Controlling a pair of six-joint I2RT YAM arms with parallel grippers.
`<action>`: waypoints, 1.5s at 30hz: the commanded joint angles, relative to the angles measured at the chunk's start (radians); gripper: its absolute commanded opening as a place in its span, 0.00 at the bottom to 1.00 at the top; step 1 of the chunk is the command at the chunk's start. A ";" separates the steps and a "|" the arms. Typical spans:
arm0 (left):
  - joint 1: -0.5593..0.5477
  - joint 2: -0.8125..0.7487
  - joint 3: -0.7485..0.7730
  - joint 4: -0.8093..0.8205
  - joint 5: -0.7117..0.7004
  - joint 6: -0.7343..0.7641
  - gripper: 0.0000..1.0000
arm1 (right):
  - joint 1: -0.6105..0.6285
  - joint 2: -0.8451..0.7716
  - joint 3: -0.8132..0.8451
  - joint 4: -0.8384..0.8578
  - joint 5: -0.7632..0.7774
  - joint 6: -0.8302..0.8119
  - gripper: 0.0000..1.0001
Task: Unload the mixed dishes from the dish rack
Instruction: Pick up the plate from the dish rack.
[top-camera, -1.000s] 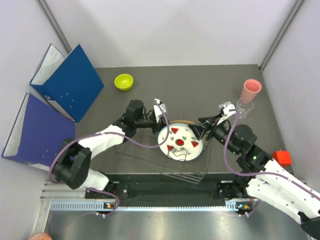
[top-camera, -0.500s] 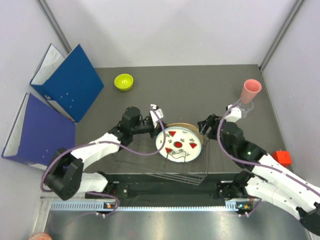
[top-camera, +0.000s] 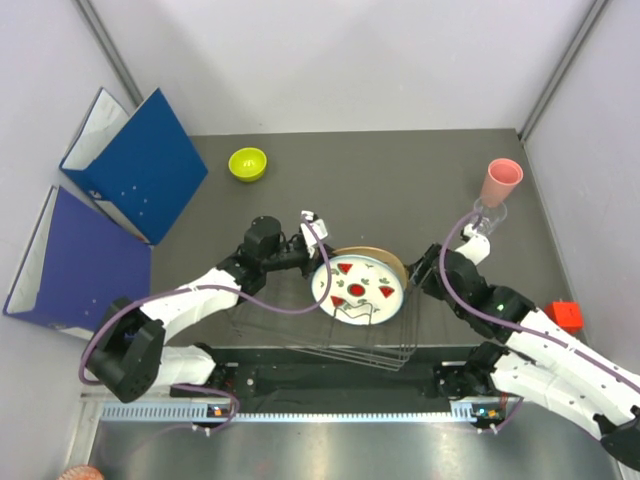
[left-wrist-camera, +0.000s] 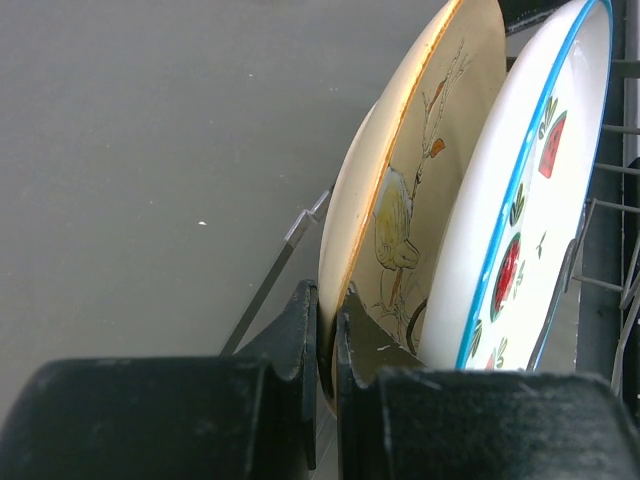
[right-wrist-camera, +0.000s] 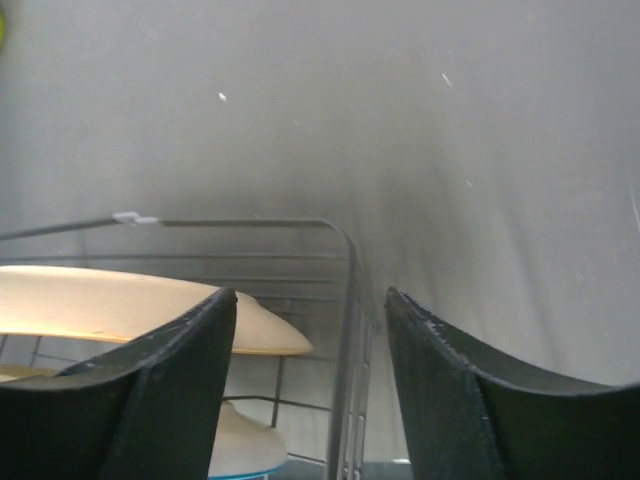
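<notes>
The dish rack (top-camera: 300, 325) is a black wire basket near the table's front edge. Two plates stand upright in it. One is the white plate (top-camera: 358, 290) with red watermelon marks; the tan plate (top-camera: 378, 254) stands just behind it. My left gripper (top-camera: 318, 233) is shut on the tan plate (left-wrist-camera: 420, 200) at its rim, next to the white plate (left-wrist-camera: 545, 190). My right gripper (top-camera: 421, 268) is open at the rack's right end. The rack's corner wire (right-wrist-camera: 350, 262) runs between its jaws, and the tan plate (right-wrist-camera: 120, 305) lies to its left.
A lime-green bowl (top-camera: 248, 163) sits at the back left. A pink cup (top-camera: 500, 180) rests on a clear glass tumbler (top-camera: 488, 214) at the back right. Two blue binders (top-camera: 140, 165) stand at the left, and an orange-red block (top-camera: 563, 316) lies at the right.
My right gripper has come down from above the plates' right side to the rack's right corner. My left gripper has shifted slightly nearer and stays clamped on the tan plate.
</notes>
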 joint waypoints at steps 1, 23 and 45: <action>-0.021 -0.052 0.001 0.143 -0.097 -0.047 0.00 | 0.015 -0.024 -0.025 -0.063 -0.043 0.064 0.58; -0.092 -0.069 -0.052 0.228 -0.263 -0.034 0.00 | 0.020 0.120 -0.200 0.239 -0.174 0.118 0.00; -0.092 -0.008 -0.088 0.429 -0.494 0.047 0.00 | -0.005 0.424 -0.161 0.510 -0.004 0.018 0.00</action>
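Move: The top wire of the rack's right side lies about 3 cm back from the right hand, level with it sideways and roughly 6 cm below its open fingers. From that hand, the beige plate's middle is some 9 cm left and level in reach, and the white plate's is about 11 cm left and 4 cm back, both some 5 cm lower. The left hand already pinches the beige plate's left rim; that rack wire is about 18 cm to its right, 4 cm back and 7 cm below. The right hand sinks about 6 cm while easing back some 3 cm, tipping its fingers about 10 degrees farther down, and closes from wide open onto the top wire of the rack's right side, near its far corner; keeping that pinch, it then goes forward about 3 cm at the same height with a slight roll. Meanwhile the left hand keeps its pinch on the beige plate's left rim, drifting a little over 1 cm back and then about 2 cm forward, with a small counter-clockwise turn. ##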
